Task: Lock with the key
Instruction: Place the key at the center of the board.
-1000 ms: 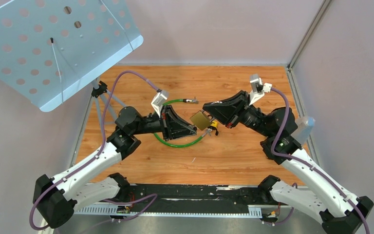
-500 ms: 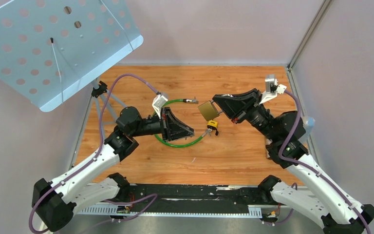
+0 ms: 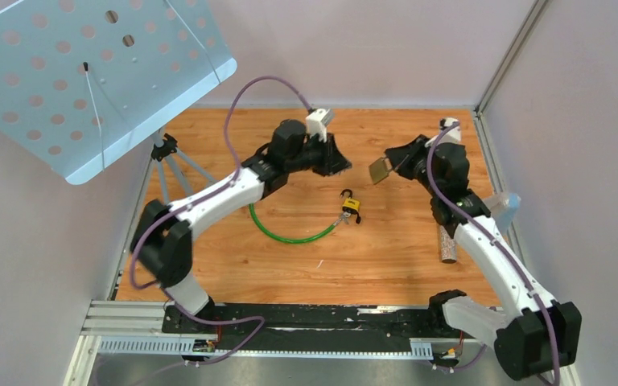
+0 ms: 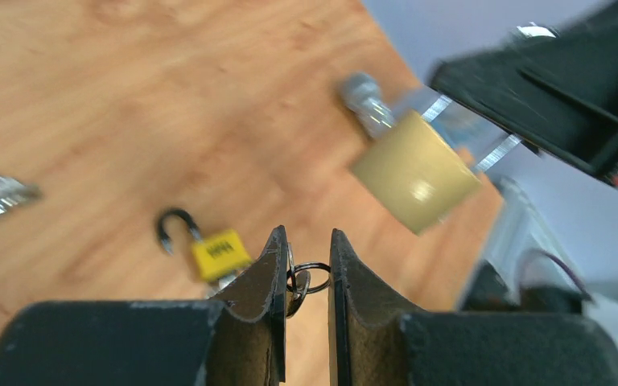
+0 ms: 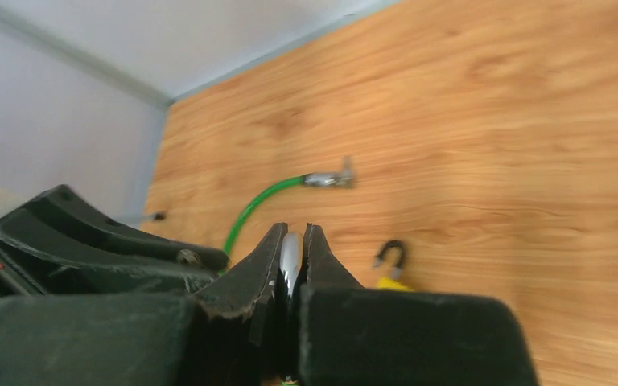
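Observation:
A brass padlock [image 3: 381,169] hangs in the air at the back right, and my right gripper [image 3: 394,163] is shut on its silver shackle [image 5: 291,256]. The left wrist view shows the padlock [image 4: 414,170] ahead of my left gripper [image 4: 306,235] and apart from it. A small key [image 4: 296,283] on a ring lies against the left finger, and the ring spans the narrow gap between the jaws. In the top view my left gripper [image 3: 344,163] is at the back centre and points at the padlock.
A small yellow padlock [image 3: 352,206], shackle open, lies on the wooden table [image 3: 386,257] with keys beside it. A green cable [image 3: 290,237] loops to its left. A silver cylinder [image 3: 448,245] lies at the right; a perforated blue plate [image 3: 88,72] on a tripod stands back left.
Both arms have swung from the table's middle toward the back. The right gripper has carried the brass padlock right and away from the left gripper, whose jaws have parted slightly.

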Available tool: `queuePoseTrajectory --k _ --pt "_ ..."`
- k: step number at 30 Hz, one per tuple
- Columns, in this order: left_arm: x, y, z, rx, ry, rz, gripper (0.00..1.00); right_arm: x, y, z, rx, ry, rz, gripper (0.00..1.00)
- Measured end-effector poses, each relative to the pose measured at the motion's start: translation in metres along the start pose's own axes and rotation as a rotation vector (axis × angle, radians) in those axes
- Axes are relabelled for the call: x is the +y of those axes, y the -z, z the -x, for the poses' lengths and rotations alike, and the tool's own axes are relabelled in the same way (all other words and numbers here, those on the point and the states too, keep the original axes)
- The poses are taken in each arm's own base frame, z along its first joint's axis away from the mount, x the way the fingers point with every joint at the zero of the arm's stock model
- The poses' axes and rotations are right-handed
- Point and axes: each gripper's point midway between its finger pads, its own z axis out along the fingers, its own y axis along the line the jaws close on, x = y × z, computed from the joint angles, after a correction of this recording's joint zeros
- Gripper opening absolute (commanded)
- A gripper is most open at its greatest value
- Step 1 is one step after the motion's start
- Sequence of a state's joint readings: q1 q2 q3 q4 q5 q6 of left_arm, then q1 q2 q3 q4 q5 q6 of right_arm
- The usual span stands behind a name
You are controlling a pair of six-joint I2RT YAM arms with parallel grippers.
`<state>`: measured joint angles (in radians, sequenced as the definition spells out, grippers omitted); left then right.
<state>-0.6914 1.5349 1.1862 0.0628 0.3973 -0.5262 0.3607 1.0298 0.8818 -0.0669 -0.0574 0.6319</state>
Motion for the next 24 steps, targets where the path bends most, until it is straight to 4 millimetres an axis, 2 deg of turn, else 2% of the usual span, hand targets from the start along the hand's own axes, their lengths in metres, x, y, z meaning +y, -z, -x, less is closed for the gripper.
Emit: queuePoseTrajectory --k 4,7,9,10,16,20,24 --pt "0.052 -0.065 0.020 0.005 -0.006 0.174 0.00 -0.080 -0.012 0.010 -0.010 -0.102 -0.194 0.00" --pt "0.082 -0.106 0.025 0.009 0.000 0.247 0.00 -0.130 -0.017 -0.002 0.025 -0.165 -0.303 0.00" --pt "0.101 -0.135 0.025 0.014 0.018 0.279 0.00 -0.151 -0.022 -0.016 0.073 -0.197 -0.337 0.00" --pt "0.111 -0.149 0.022 0.017 0.035 0.290 0.00 -0.158 -0.026 -0.023 0.100 -0.210 -0.342 0.00" --pt "0.139 -0.199 -0.004 0.042 0.137 0.281 0.00 -0.185 -0.049 -0.051 0.251 -0.280 -0.298 0.00" --pt "0.147 -0.216 -0.032 0.076 0.236 0.231 0.00 -0.202 -0.074 -0.060 0.327 -0.305 -0.249 0.00" --pt "0.145 -0.227 -0.040 0.063 0.312 0.136 0.02 -0.207 -0.097 -0.065 0.388 -0.328 -0.174 0.00"
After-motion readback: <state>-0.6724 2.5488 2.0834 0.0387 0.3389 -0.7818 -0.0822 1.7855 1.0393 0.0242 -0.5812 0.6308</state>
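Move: The bare patch of board where the left hand is bringing the key lies about 18 cm ahead of it, 13 cm to its right and 23 cm below. The yellow padlock is 7 cm ahead, 2 cm right and 24 cm below that hand. From the right hand, which holds the brass padlock, the bare board it heads for is some 10 cm ahead, 8 cm right and 25 cm down; the yellow padlock is 4 cm ahead, 6 cm left and 26 cm below, the microphone 17 cm right, 4 cm back and 26 cm below. Forward at first, then mostly down and to the right, the left hand swings about 17 cm out and as far down, past the yellow padlock, its fingers tipping lower and keeping their pinch on the key. The right hand sinks some 19 cm, first swerving right, then easing forward, and tips down about 30 degrees with the brass padlock's shackle still gripped. ##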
